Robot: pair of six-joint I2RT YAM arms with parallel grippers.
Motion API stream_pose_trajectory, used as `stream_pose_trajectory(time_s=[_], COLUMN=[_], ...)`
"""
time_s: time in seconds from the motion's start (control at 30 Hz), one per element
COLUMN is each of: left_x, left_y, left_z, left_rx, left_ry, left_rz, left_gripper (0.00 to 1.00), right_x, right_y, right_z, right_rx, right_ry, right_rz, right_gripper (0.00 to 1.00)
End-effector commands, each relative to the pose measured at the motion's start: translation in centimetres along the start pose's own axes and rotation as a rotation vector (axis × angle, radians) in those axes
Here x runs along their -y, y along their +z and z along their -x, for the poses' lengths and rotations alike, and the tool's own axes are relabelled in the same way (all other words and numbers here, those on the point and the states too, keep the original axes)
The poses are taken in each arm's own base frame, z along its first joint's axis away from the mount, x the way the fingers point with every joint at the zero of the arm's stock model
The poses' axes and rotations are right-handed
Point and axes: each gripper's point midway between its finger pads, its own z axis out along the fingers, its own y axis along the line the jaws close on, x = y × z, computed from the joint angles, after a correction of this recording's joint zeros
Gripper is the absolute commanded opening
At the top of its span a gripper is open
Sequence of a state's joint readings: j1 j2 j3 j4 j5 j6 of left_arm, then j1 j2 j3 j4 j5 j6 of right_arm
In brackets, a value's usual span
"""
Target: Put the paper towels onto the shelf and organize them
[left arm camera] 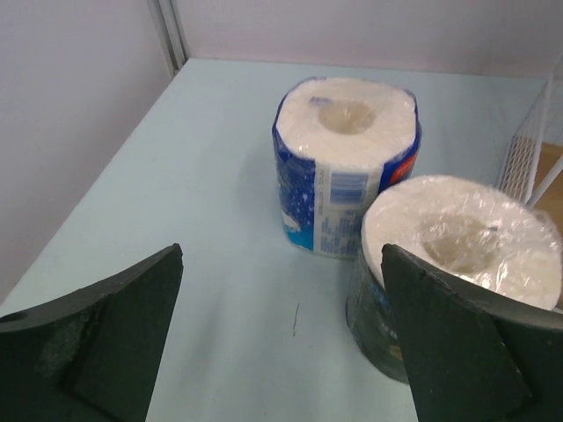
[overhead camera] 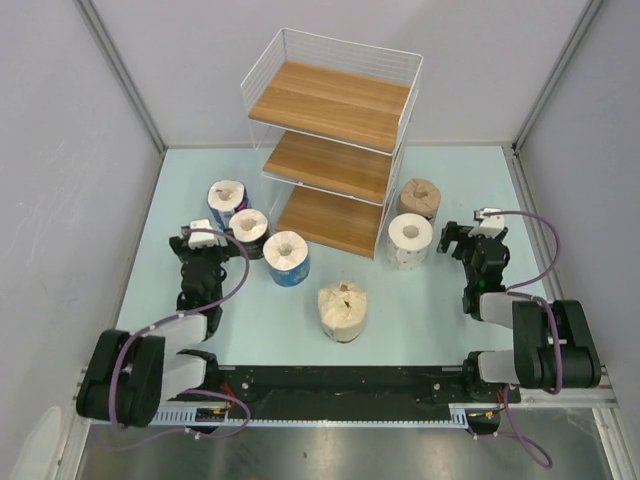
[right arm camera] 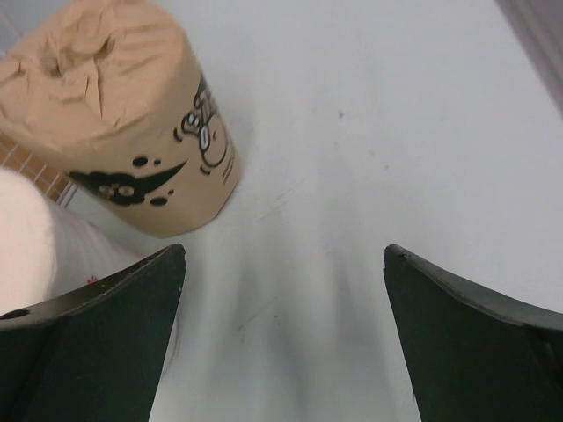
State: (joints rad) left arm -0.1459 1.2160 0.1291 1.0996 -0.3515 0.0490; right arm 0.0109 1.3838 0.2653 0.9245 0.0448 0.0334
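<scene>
The shelf (overhead camera: 330, 150) stands at the back centre, and all its boards are bare. To its left are a blue-wrapped roll (overhead camera: 227, 203), a dark-wrapped roll (overhead camera: 249, 232) and a second blue roll (overhead camera: 288, 258). A cream roll (overhead camera: 342, 311) sits in front. On the right stand a white roll (overhead camera: 410, 241) and a tan-brown roll (overhead camera: 419, 199). My left gripper (overhead camera: 207, 234) is open just left of the dark roll (left arm camera: 457, 264), with the blue roll (left arm camera: 347, 167) ahead. My right gripper (overhead camera: 462, 240) is open, right of the white roll (right arm camera: 35, 237) and tan roll (right arm camera: 123, 114). Nothing is between either pair of fingers.
Grey walls (overhead camera: 70, 150) close the pale blue table (overhead camera: 430, 310) on the left, back and right. The shelf's white wire frame (left arm camera: 528, 149) shows at the right edge of the left wrist view. A black rail (overhead camera: 340, 380) with the arm bases runs along the near edge.
</scene>
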Motion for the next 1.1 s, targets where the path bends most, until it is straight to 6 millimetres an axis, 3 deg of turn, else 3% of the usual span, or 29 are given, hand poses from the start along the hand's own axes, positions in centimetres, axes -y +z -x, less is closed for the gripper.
stream_pose_trajectory(time_s=[0.0, 0.03, 0.07, 0.23, 0.3, 0.43, 0.5, 0.63, 0.67, 0.7, 0.77, 0.87, 1.07], left_x=[0.8, 1.1, 1.2, 1.8, 2.2, 3.5, 4.8, 4.8, 4.8, 4.6, 4.5, 4.6, 4.3], left_y=[1.3, 1.3, 1.7, 1.7, 1.9, 1.6, 1.4, 0.1, -0.1, -0.5, -1.2, -1.7, -1.6], left_z=[3.5, 3.1, 4.5, 6.4, 8.5, 10.1, 12.4, 15.5, 15.9, 16.0, 17.1, 17.5, 17.2], left_rx=[-0.031, -0.067, -0.043, -0.066, -0.047, -0.126, -0.113, -0.073, -0.066, -0.068, -0.053, -0.075, -0.172], left_ry=[-0.067, -0.094, -0.112, -0.260, -0.311, -0.465, -0.483, -0.532, -0.541, -0.558, -0.573, -0.560, -0.526], left_rz=[-0.010, -0.012, -0.016, -0.008, -0.021, -0.048, -0.136, -0.170, -0.171, -0.168, -0.182, -0.196, -0.152], left_gripper=[1.00, 1.00, 1.00, 1.00, 1.00, 1.00, 1.00, 1.00, 1.00, 1.00, 1.00, 1.00, 1.00], right_x=[1.9, 2.7, 3.0, 5.5, 6.2, 6.3, 6.7, 8.9, 9.0, 9.7, 8.4, 8.6, 10.1], right_y=[0.0, -0.3, -0.5, -2.2, -2.8, -3.3, -3.8, -5.2, -5.3, -5.5, -4.5, -3.8, -2.5], right_z=[4.6, 5.9, 6.4, 9.8, 11.3, 13.3, 13.9, 14.6, 14.0, 14.9, 14.9, 15.7, 15.1], right_rx=[0.077, 0.112, 0.126, 0.244, 0.258, 0.266, 0.282, 0.314, 0.284, 0.299, 0.232, 0.190, 0.164], right_ry=[0.048, 0.075, 0.108, 0.330, 0.406, 0.387, 0.369, 0.482, 0.509, 0.551, 0.551, 0.551, 0.726], right_rz=[-0.143, -0.198, -0.223, -0.397, -0.455, -0.457, -0.477, -0.553, -0.553, -0.551, -0.433, -0.404, -0.377], right_gripper=[1.00, 1.00, 1.00, 1.00, 1.00, 1.00, 1.00, 1.00, 1.00, 1.00, 1.00, 0.99, 1.00])
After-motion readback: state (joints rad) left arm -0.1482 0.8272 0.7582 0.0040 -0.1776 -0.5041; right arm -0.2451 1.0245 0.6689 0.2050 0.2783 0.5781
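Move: The dark roll stands about 5 cm ahead of the left hand and 10 cm to its right, its middle some 8 cm below. The red-and-blue roll is 11 cm ahead and 5 cm right; the front blue roll is 20 cm right and 2 cm nearer the base. From the right hand, the white roll lies level with it, about 15 cm left and 5 cm lower; the brown roll is 9 cm ahead and 13 cm left. Raise both open grippers clear of the roll tops without gripping anything. Lift the left one about 16 cm, easing it right over the rolls beside it while rolling its left side down some 30 degrees. Bring the right one up 15 cm and 11 cm right, away from the white and brown rolls, turning it clockwise and rolling its left side up. ##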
